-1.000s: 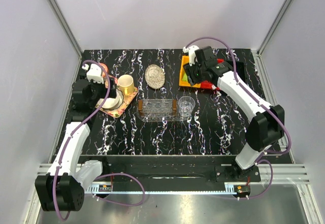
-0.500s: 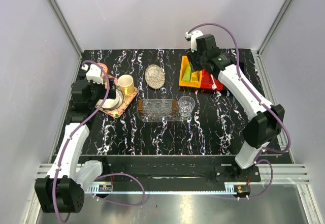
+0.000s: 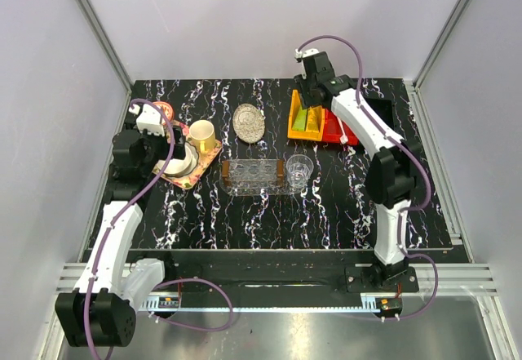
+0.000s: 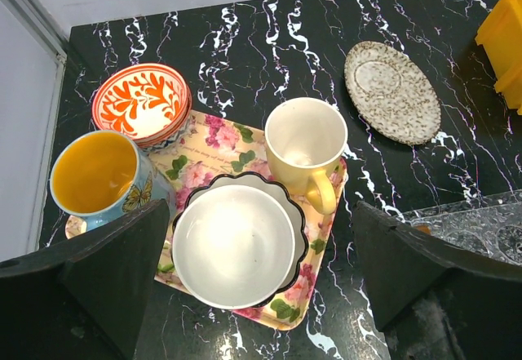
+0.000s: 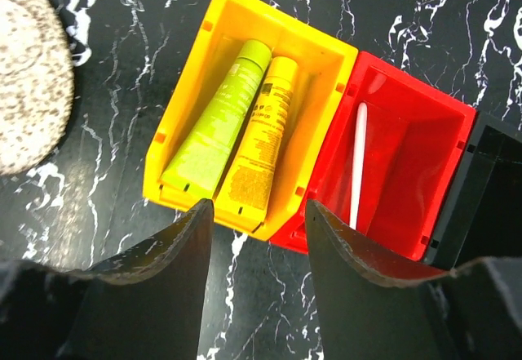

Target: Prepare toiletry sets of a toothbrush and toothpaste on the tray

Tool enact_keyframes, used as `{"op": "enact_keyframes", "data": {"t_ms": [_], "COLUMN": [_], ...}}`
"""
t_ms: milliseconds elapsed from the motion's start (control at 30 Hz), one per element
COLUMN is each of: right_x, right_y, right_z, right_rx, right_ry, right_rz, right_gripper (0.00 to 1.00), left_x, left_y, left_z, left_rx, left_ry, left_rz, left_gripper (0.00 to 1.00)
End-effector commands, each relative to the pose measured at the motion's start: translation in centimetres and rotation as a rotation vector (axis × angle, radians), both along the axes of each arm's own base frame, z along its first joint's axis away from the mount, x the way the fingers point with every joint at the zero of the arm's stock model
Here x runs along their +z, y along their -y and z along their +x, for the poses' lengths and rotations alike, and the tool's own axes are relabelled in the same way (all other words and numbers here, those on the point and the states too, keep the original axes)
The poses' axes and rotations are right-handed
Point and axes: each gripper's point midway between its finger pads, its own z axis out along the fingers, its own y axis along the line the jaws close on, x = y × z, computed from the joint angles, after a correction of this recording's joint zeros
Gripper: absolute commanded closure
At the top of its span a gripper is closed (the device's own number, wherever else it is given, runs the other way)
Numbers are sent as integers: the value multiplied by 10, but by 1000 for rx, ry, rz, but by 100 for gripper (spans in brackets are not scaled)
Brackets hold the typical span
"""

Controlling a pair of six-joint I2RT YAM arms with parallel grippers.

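Two toothpaste tubes lie side by side in a yellow bin, a lime green one and an orange-yellow one. The toothbrush, a slim white stick, rests in the red bin beside it. My right gripper hovers above the near edge of these bins, open, with nothing between its fingers. The clear rectangular tray sits mid-table with nothing on it. My left gripper stands wide open above the floral tray, holding nothing.
A floral square tray carries a white bowl, a yellow mug and a blue cup. An orange patterned bowl, a speckled round dish, a clear glass and a black bin also stand around.
My right arm has swung back, so more of both bins now shows. The left arm has barely moved.
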Motion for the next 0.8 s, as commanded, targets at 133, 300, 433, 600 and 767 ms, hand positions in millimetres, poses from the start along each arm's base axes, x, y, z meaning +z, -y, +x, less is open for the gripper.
{"op": "enact_keyframes", "data": {"t_ms": [133, 300, 433, 600, 767], "right_x": [-30, -51, -70, -81, -92], "right_y": [9, 7, 8, 8, 9], "right_z": [33, 40, 44, 46, 48], "right_rx": [-98, -108, -117, -122, -134], "right_ry": [-20, -51, -78, -100, -121], "right_rz": [6, 4, -12, -20, -34], "right_gripper": [47, 47, 47, 47, 47], "left_x": [15, 15, 15, 13, 13], "left_y": [-1, 1, 1, 1, 3], "left_z": [6, 6, 5, 3, 3], "left_rx": [9, 0, -5, -8, -13], "left_ry": [55, 53, 57, 59, 61], "left_rz": [-10, -12, -13, -6, -10], "left_gripper": [1, 1, 1, 1, 1]}}
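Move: The right hand hovers half open and empty above the yellow tray. The yellow toothpaste lies about 5 cm ahead of it, hardly to either side, and some 16 cm below. The green toothpaste lies beside it, about 4 cm to its left; the toothbrush in the red tray is some 10 cm to its right and 3 cm nearer. From the left hand, the yellow toothpaste is about 22 cm ahead, 41 cm right and 20 cm below. Downward above all, and a little forward, the right hand sinks about 10 cm towards the yellow toothpaste, quick at first and then slowing. Meanwhile the fingertips tip some 10 degrees further down and stay half open, coming over the tube's near end without any touch to be seen. ##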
